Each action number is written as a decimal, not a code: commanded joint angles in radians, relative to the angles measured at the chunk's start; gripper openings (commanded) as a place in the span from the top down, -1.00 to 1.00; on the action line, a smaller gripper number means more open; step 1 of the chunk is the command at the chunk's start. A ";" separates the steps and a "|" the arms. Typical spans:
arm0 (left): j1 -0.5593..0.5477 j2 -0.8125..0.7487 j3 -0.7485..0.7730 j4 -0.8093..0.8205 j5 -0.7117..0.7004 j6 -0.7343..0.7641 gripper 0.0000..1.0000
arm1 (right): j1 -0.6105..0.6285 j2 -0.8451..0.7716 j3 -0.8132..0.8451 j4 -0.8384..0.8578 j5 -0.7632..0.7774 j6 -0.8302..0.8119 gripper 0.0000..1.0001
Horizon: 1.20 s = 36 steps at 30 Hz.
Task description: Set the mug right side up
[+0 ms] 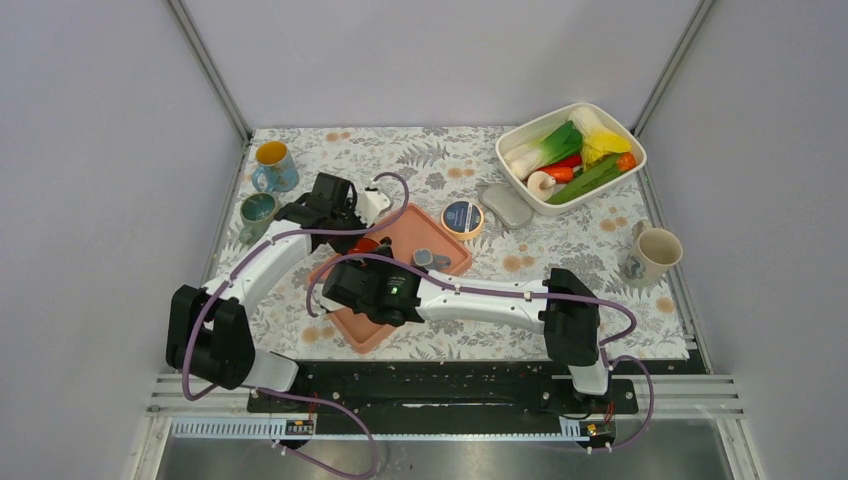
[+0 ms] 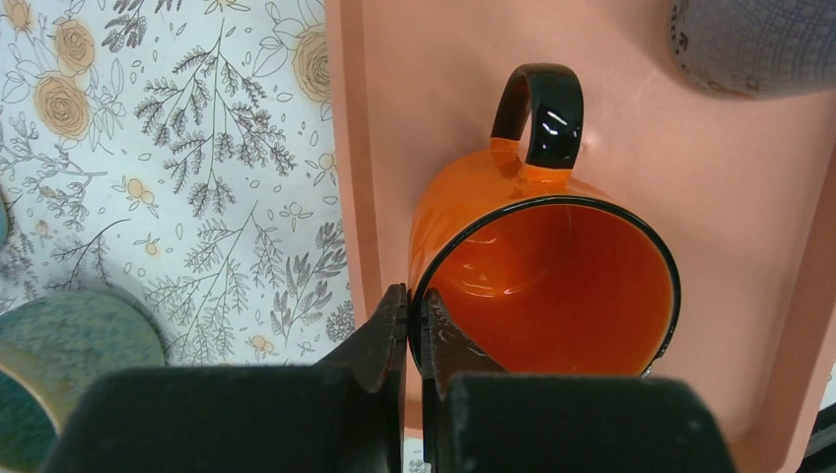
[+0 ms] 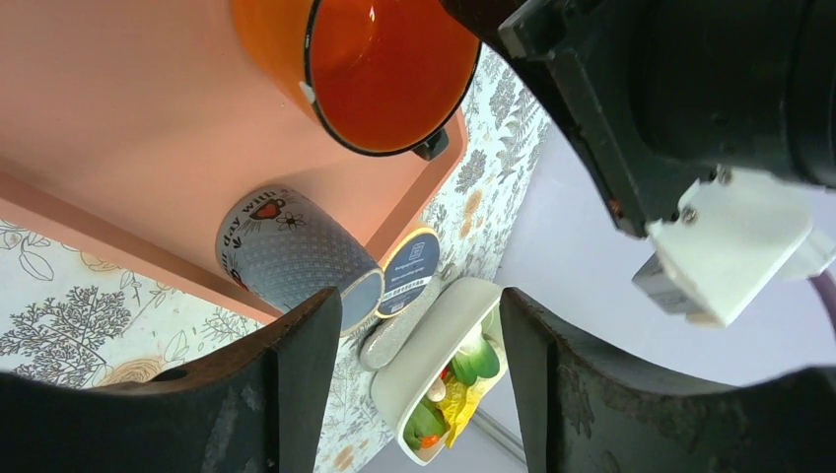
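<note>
The orange mug [image 2: 513, 197] with a black handle and rim rests on the salmon tray [image 2: 394, 99], its mouth turned toward the left wrist camera and its handle on the far side. My left gripper [image 2: 414, 301] is shut on the mug's rim, one finger inside and one outside. In the top view only a sliver of the mug [image 1: 366, 245] shows between the two wrists. My right gripper [image 3: 419, 305] stands open just in front of the mug [image 3: 384, 69], with nothing between its fingers.
A grey patterned mug [image 3: 286, 246] stands upside down in the tray [image 1: 420, 225]. Behind it are a round tin [image 1: 462, 217], a grey flat case [image 1: 507, 205] and a white tub [image 1: 512, 140] of vegetables. A teal mug [image 1: 258, 212], a blue mug [image 1: 273, 165] and a cream mug [image 1: 655, 252] stand on the cloth.
</note>
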 commanded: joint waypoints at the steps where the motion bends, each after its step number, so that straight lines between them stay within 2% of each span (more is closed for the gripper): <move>1: 0.074 0.027 0.065 0.076 0.089 -0.043 1.00 | 0.016 -0.099 -0.032 0.046 0.002 0.024 -0.38; 8: 0.231 0.089 0.206 0.063 0.163 -0.094 1.00 | 0.023 -0.214 -0.112 0.103 -0.061 0.086 -0.39; 16: 0.406 0.270 0.440 0.072 0.210 -0.193 1.00 | 0.021 -0.293 -0.203 0.157 -0.073 0.153 -0.40; 25: 0.483 0.571 0.739 0.037 0.088 -0.247 1.00 | 0.020 -0.323 -0.252 0.157 -0.050 0.209 -0.41; 32: 0.490 0.714 0.880 -0.011 0.052 -0.238 1.00 | 0.003 -0.342 -0.268 0.156 -0.053 0.274 -0.44; 36: 0.492 0.770 0.929 -0.027 0.042 -0.239 1.00 | -0.035 -0.346 -0.239 0.125 -0.073 0.391 -0.46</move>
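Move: The orange mug is already upright, its rim pinched in the left gripper. The free spot for it lies about 19 cm ahead and 12 left of that hand, some 6 below; the blue mug stands 6 cm beyond and 10 left of the spot, the green mug 9 nearer and 14 left of it. From the right hand, the grey mug lies roughly 6 cm ahead, 9 right, 13 below. Bring the left gripper, still shut on the orange mug's rim, off the tray in an arc some 21 cm forward and 17 left, rising about 4 cm and then sinking 6 beside the blue mug, while turning about 35 degrees counter-clockwise. Back the open, empty right gripper off a few centimetres right and back, lifting 5 cm and settling halfway down. ##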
